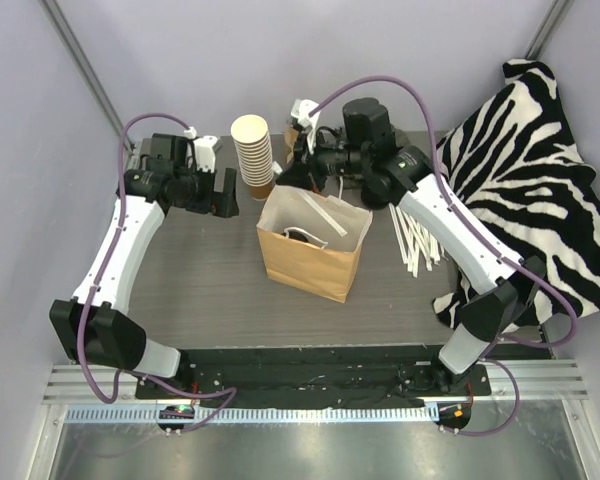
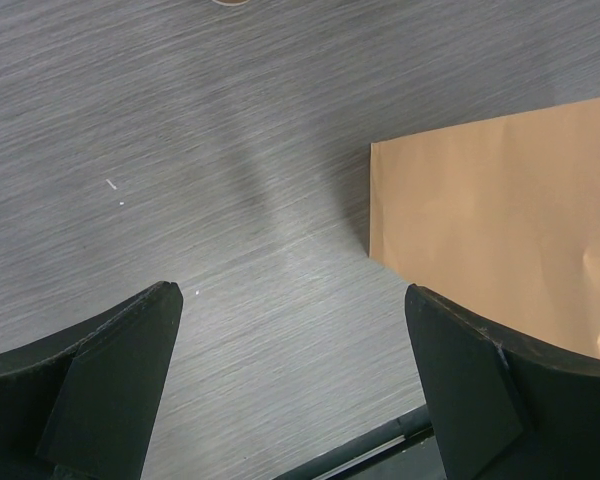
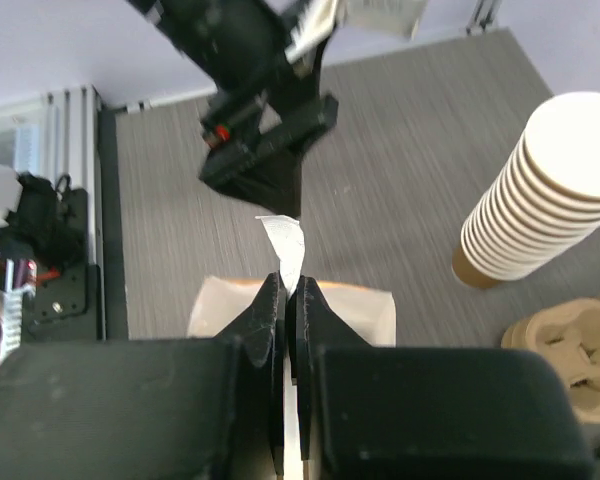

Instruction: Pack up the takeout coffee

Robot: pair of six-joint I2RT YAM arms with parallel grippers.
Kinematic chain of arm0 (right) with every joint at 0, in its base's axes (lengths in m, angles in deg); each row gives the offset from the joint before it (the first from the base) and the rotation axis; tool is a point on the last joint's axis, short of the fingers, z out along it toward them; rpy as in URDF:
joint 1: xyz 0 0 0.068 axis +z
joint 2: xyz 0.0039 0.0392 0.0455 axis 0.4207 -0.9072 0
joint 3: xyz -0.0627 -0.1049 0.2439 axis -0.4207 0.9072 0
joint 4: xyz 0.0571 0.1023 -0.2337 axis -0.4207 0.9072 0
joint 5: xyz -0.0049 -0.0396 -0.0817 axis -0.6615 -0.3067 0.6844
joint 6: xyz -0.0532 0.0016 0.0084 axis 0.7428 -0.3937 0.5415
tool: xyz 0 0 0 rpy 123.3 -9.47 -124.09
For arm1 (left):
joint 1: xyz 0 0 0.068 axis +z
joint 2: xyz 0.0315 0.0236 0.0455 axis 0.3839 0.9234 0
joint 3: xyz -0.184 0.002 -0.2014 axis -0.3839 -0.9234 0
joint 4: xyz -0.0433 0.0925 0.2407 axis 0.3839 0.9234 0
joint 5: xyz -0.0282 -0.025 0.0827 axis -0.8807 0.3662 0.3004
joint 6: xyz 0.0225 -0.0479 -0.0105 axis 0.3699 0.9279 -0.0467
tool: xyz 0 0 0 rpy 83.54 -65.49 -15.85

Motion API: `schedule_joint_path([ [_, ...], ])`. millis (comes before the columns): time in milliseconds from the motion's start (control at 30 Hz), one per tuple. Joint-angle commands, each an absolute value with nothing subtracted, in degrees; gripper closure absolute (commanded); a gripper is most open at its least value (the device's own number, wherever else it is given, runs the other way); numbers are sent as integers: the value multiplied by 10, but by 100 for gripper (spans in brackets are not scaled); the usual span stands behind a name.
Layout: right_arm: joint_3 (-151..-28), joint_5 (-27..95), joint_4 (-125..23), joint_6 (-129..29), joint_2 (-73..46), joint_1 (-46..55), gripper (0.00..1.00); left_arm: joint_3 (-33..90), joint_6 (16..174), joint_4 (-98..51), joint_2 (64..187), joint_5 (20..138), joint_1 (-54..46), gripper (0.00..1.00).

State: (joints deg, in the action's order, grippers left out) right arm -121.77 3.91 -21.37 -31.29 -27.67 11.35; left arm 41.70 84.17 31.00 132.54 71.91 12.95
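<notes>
A brown paper bag (image 1: 310,255) stands open in the middle of the table. My right gripper (image 1: 292,176) hangs over its far rim, shut on a white paper-wrapped straw (image 3: 285,243) whose tip sticks out past the fingertips (image 3: 270,300). A long white strip (image 1: 320,213) slants down into the bag. A dark rounded shape (image 1: 302,236) lies inside; I cannot tell if it is the lidded coffee cup. My left gripper (image 1: 225,192) is open and empty, left of the bag. In the left wrist view the bag's side (image 2: 500,220) is beside my open gripper (image 2: 290,295).
A tall stack of lidless brown cups (image 1: 253,152) stands behind the bag and shows in the right wrist view (image 3: 545,190). A cardboard cup carrier (image 3: 570,345) lies beside it. Several wrapped straws (image 1: 417,240) lie to the right. A zebra-print cloth (image 1: 530,170) covers the right side.
</notes>
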Motion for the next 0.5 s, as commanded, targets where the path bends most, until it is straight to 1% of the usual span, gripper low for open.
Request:
schedule_joint_path([
  [0, -1174, 68, -239, -249, -220, 114, 99, 411, 847, 287, 1300, 708, 133, 0],
  [33, -1166, 67, -239, -244, -216, 114, 97, 411, 846, 288, 1299, 708, 134, 1],
  [133, -1142, 64, -236, -230, -203, 115, 81, 415, 843, 289, 1300, 708, 133, 0],
  [167, -1138, 66, -231, -220, -200, 116, 71, 417, 842, 290, 1301, 707, 134, 0],
  [233, -1134, 71, -226, -219, -191, 116, 59, 430, 836, 305, 1308, 693, 133, 0],
  [267, -1135, 75, -220, -219, -190, 116, 45, 436, 835, 312, 1313, 691, 133, 0],
  [333, -1146, 78, -214, -224, -186, 116, 37, 458, 834, 334, 1325, 691, 134, 0],
  [367, -1151, 81, -214, -230, -185, 116, 30, 466, 834, 341, 1329, 691, 134, 0],
  [433, -1171, 86, -213, -255, -184, 116, 25, 478, 817, 349, 1331, 690, 140, 0],
  [467, -1178, 92, -219, -266, -183, 116, 21, 484, 817, 352, 1333, 685, 145, 0],
])
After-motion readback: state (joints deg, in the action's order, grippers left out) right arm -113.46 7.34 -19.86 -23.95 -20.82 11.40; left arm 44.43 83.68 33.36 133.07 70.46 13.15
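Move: My right hand holds the white straw high over the open paper bag; the bag's middle is about 4 cm back, 3 cm to the right and some 24 cm below. The cup stack stands roughly 11 cm ahead and 10 cm to the left, the brown cup carriers about 18 cm straight ahead, the black lid some 12 cm ahead and 18 cm right. From my left hand the bag is about 6 cm back and 20 cm right. I sink my right hand about 3.5 cm over the bag's mouth, the straw's lower end pointing down into it, then spread the fingers from shut to roughly three-quarters open and let go of the straw. As they open I ease off to the right by some 2 cm and, after the low point, come back up about 2 cm. ##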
